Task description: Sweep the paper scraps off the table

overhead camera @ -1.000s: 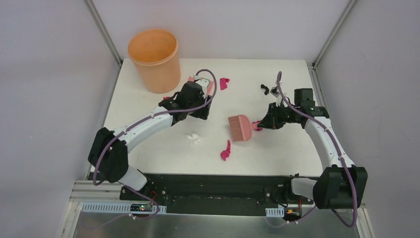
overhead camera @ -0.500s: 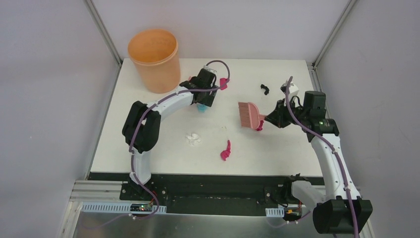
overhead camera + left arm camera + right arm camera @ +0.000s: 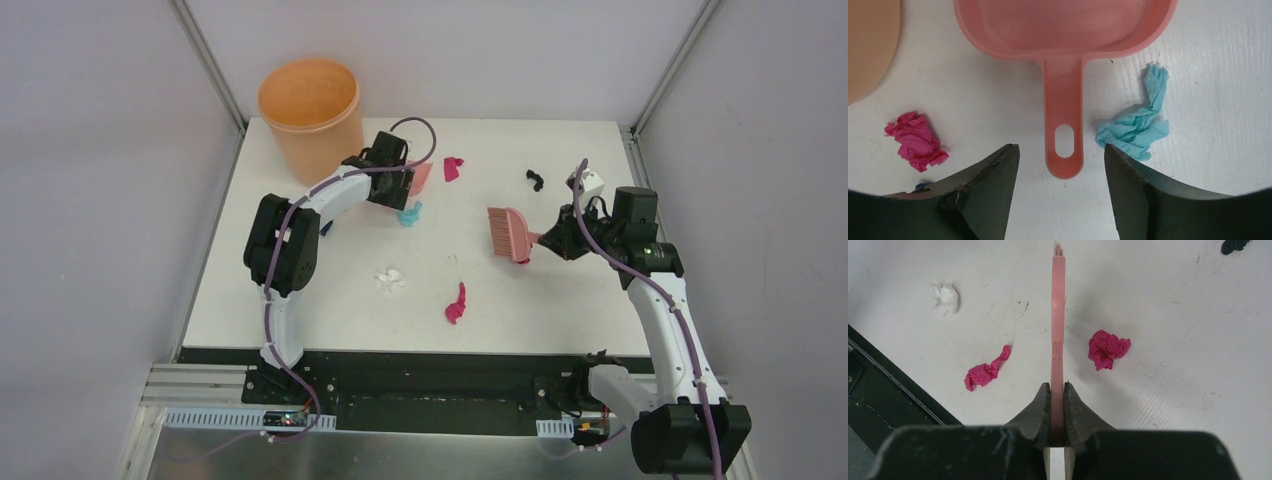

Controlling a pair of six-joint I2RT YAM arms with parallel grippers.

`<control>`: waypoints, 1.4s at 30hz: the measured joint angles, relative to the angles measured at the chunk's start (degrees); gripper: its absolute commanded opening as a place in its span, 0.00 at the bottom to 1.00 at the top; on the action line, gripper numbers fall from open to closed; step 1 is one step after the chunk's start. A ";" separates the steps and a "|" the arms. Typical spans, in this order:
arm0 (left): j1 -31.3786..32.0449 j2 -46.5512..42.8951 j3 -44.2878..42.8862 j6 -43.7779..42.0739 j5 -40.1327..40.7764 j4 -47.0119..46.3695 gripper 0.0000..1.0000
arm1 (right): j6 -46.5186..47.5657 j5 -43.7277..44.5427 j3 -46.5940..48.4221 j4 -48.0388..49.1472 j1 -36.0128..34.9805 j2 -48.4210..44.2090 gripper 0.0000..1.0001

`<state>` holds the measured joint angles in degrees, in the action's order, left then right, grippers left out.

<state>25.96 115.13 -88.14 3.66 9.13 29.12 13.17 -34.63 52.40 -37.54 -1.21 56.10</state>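
On the white table (image 3: 330,290) lies the salmon dustpan (image 3: 1063,30), pan away from me. My left gripper (image 3: 1059,148) is open, its fingertips (image 3: 1009,150) flanking the end of the dustpan handle (image 3: 1063,115) without touching it. In the top view this gripper (image 3: 397,190) sits beside the dustpan (image 3: 421,176). A light blue scrap (image 3: 1138,125) and a magenta scrap (image 3: 915,142) lie either side of the handle. My right gripper (image 3: 1058,386) is shut on the brush handle (image 3: 1058,315); the brush (image 3: 508,232) hangs over the table's middle right. Magenta scraps (image 3: 1108,347) (image 3: 985,371) lie below it.
An orange bucket (image 3: 312,118) stands at the far left corner, close to my left arm. A magenta scrap (image 3: 453,168) and a black scrap (image 3: 535,180) lie near the far edge, a white scrap (image 3: 390,280) toward the front. Metal frame posts (image 3: 212,70) rise at the far corners.
My left arm moved a little toward the bucket and now sits at the dustpan handle, uncovering the blue scrap. My right arm drew the brush to the right and farther back.
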 measured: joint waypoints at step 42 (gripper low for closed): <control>12.52 -30.75 18.34 1.53 -5.09 10.34 0.01 | 1.14 2.71 -0.72 0.00 0.04 2.40 0.00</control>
<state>38.48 84.38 -69.80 5.19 4.03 39.46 14.31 -31.92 51.68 -37.54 -1.17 58.50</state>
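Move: Just under the open left fingers, about 4 cm down and 1 cm to the right, is the grip of the pink dustpan, with its pan stretching away ahead and to the right. The teal scrap lies 5 cm to this hand's right and 1 cm back; the pink scrap is 10 cm to the left and 2 cm ahead, the blue scrap some 13 cm left and 4 cm back. From the right hand the dustpan's grip is about 17 cm ahead, 30 cm left and 16 cm lower. Sinking about 3.5 cm, the left hand closes its fingers on the dustpan's handle and pinches it. It then lifts the dustpan some 12 cm and draws it back about 15 cm towards the robot, turning roughly 15 degrees clockwise. The right hand keeps hold of the brush above another pink scrap and eases down about 2 cm. ##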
